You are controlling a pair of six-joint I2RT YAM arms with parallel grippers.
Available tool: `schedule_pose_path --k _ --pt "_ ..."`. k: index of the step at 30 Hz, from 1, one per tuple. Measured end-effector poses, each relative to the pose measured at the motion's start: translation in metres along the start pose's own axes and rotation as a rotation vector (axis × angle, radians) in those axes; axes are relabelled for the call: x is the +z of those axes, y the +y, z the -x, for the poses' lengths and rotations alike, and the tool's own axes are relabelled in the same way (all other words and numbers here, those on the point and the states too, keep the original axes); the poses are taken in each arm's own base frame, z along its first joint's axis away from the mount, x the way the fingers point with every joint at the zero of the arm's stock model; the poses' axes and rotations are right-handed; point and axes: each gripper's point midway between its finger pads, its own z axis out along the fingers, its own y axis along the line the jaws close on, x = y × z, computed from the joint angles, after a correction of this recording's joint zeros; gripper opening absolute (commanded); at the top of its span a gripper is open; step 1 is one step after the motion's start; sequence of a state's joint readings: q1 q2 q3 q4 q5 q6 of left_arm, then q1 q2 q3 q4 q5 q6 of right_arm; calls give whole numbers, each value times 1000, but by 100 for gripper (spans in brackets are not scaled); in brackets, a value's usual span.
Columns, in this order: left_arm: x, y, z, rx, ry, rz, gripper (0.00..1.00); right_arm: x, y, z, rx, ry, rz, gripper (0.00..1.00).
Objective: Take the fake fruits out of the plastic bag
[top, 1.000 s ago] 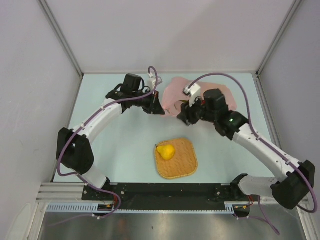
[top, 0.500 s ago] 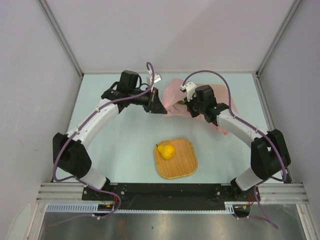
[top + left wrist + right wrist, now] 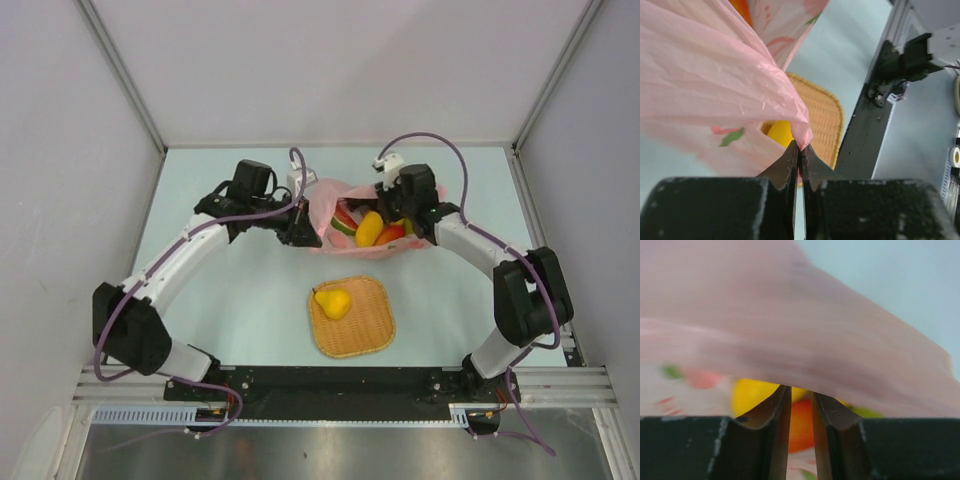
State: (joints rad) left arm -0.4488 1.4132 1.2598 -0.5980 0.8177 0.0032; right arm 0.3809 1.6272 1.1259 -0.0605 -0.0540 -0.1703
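The pink plastic bag [image 3: 335, 196] hangs open between my two grippers at the far middle of the table. Inside it show a red watermelon slice [image 3: 345, 220], a yellow mango [image 3: 369, 228] and a red-orange fruit [image 3: 391, 235]. My left gripper [image 3: 303, 229] is shut on the bag's left edge; in the left wrist view the film [image 3: 730, 85] is pinched at the tips [image 3: 800, 148]. My right gripper [image 3: 404, 213] is at the bag's mouth, holding nothing; its jaws [image 3: 799, 390] stand almost closed under the blurred film [image 3: 805, 335], with yellow [image 3: 752, 392] and red-orange [image 3: 801, 425] fruits behind.
A woven orange-tan tray [image 3: 365, 330] lies at the near middle with a yellow pear-shaped fruit [image 3: 333, 301] on it; the tray also shows in the left wrist view [image 3: 822, 112]. Grey walls close the table's sides and back. The black base rail [image 3: 330, 380] runs along the near edge.
The bag was already held up by the left gripper a second ago, its mouth partly open; it is now wider open between both grippers and the fruits inside show. The right gripper moved down, back and slightly right; the left gripper shifted slightly nearer.
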Motion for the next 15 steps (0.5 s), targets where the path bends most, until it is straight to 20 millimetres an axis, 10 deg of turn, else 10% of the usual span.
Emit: schedule_pose_path --k 7,11,15 --pt "3 36 -9 -96 27 94 11 4 118 10 -191 -63 277 30" --pt "-16 58 4 -181 -45 137 12 18 133 -3 -245 -48 301 53" --pt "-40 79 17 -268 -131 165 0 40 127 -18 -262 -12 266 53"
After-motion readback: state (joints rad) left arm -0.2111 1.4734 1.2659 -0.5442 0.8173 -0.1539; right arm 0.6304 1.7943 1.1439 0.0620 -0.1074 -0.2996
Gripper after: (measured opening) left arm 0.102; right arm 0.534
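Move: The watermelon slice lies in the bag about 11 cm to the right gripper's left, 2 cm farther out and some 8 cm below. The yellow mango sits between them, roughly 5 cm left and 1 cm ahead of that gripper; the black grapes are about 6 cm ahead and 5 cm left of it, both at similar depth. From the left gripper, already pinching the bag's rim, the slice lies about 17 cm ahead, 8 cm right and 18 cm below. Sweep the right gripper about 12 cm left and slightly back inside the bag's mouth, past the mango towards the watermelon slice, yawing some 20 degrees counter-clockwise; then sink about 5 cm, easing a little forward, while opening the fingers to about half. Keep the left fingers shut on the rim: dip slightly, then draw it forward and left, yawing counter-clockwise. ##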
